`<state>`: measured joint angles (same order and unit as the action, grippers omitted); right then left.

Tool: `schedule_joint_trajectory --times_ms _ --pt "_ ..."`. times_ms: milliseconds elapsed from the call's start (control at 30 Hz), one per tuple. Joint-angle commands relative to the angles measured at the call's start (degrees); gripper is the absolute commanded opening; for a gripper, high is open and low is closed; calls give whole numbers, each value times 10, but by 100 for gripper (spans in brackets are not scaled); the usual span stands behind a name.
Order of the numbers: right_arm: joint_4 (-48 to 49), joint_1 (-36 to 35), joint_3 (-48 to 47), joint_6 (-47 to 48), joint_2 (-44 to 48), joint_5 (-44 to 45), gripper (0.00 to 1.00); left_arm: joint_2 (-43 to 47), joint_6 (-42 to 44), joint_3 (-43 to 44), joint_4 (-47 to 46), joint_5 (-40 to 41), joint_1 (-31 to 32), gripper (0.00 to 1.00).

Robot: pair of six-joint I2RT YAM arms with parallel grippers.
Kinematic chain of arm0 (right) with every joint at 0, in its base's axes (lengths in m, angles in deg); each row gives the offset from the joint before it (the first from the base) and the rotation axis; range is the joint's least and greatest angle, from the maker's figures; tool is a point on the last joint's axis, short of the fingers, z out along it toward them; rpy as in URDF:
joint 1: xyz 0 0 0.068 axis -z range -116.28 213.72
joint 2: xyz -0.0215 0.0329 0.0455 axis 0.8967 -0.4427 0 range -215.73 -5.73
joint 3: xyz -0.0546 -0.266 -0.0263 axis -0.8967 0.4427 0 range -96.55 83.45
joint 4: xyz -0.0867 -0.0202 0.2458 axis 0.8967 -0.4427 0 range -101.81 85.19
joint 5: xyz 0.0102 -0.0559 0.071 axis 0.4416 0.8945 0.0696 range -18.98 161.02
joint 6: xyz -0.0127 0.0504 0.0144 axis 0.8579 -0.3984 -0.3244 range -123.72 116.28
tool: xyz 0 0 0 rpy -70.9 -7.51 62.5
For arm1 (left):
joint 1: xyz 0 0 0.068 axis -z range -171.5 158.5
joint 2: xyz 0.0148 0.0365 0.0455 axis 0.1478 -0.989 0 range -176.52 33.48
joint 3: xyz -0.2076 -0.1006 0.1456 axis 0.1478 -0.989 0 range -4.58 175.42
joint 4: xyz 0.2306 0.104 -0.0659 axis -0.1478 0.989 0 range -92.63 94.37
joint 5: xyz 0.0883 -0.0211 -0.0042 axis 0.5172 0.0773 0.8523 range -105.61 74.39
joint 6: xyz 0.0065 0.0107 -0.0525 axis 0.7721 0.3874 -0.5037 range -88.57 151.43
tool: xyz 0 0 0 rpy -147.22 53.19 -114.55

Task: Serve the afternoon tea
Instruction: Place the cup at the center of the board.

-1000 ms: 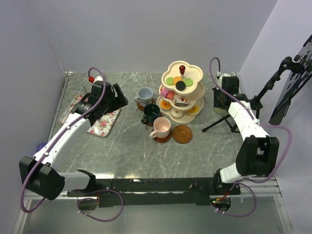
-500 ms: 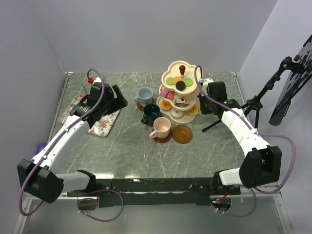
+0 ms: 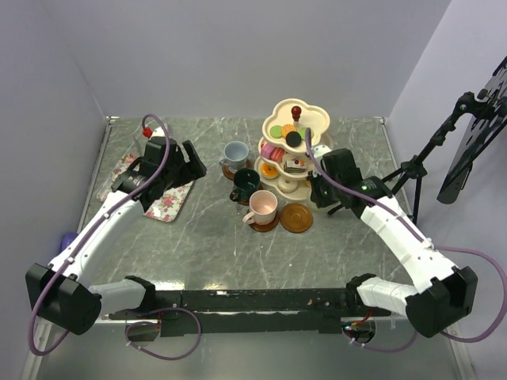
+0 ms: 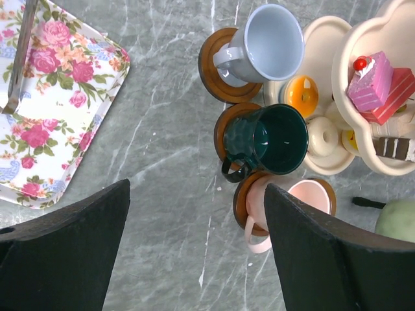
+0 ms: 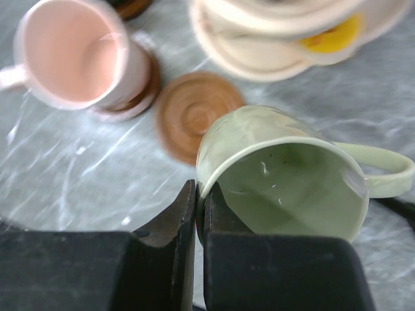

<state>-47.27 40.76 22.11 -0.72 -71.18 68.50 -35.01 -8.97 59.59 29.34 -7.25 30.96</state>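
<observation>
The cream three-tier stand (image 3: 295,146) with its red knob holds small cakes (image 4: 369,81) at the back middle. Left of it stand the grey-blue mug (image 4: 269,42), the dark green mug (image 4: 275,139) and the pink mug (image 5: 71,55), each on a brown saucer. A bare saucer (image 5: 194,113) lies to the right of the pink mug. My right gripper (image 5: 201,194) is shut on the rim of the light green mug (image 5: 285,181), held above the table just beside that saucer. My left gripper (image 4: 196,194) hangs open over bare table, right of the tray.
A floral tray (image 4: 58,97) with thin metal tongs (image 4: 19,58) lies at the left. A black tripod (image 3: 412,170) stands at the table's right edge. Grey walls close the back and both sides.
My right arm has swung left from the back right corner, carrying the light green mug to the front of the stand. The left arm has barely moved.
</observation>
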Motion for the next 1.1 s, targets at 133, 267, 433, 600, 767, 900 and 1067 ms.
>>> schedule_joint_trajectory --times_ms 133,267,433,600,767,900,1067 --pt "-68 -85 40 -45 109 -20 0 27 22 11 -20 -15 -1 88" --pt "-104 -129 37 -49 160 -18 0 43 15 -1 -16 -17 -2 88" --pt "-122 -198 -36 -35 172 -20 0 34 20 17 10 -11 -7 89" --pt "-97 -316 -95 16 140 -13 0 15 21 54 50 -32 -52 89" --pt "-56 -419 -109 73 78 -12 0 38 12 67 70 -39 -101 89" --pt "-23 -510 -109 155 2 19 0 68 16 62 92 -28 -127 89" --pt "28 -547 -110 223 -76 11 0 92 42 39 103 -26 -142 89"
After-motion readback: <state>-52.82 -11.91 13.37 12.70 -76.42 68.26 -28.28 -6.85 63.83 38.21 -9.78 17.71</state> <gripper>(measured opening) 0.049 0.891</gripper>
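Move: The right hand holds the light green cup; the empty coaster it is meant for lies almost beneath, about 17 cm down, some 2 cm ahead and 4 cm left. The pink cup stands about 13 cm left and 1 cm ahead of this hand, the tiered stand 15 cm ahead and 5 cm left. From the idle left hand that coaster is some 31 cm right and 4 cm back. Still gripping the light green cup by its wall, the right hand carries it away from the empty coaster, first back, then sweeping left across the near side of the pink cup, about 19 cm back and 18 cm left in all, with a hump of some 7 cm on the way. The wrist swings about 60 degrees counter-clockwise until the fingers point left, while the open, empty left hand clears off about 8 cm left and 4 cm up. ##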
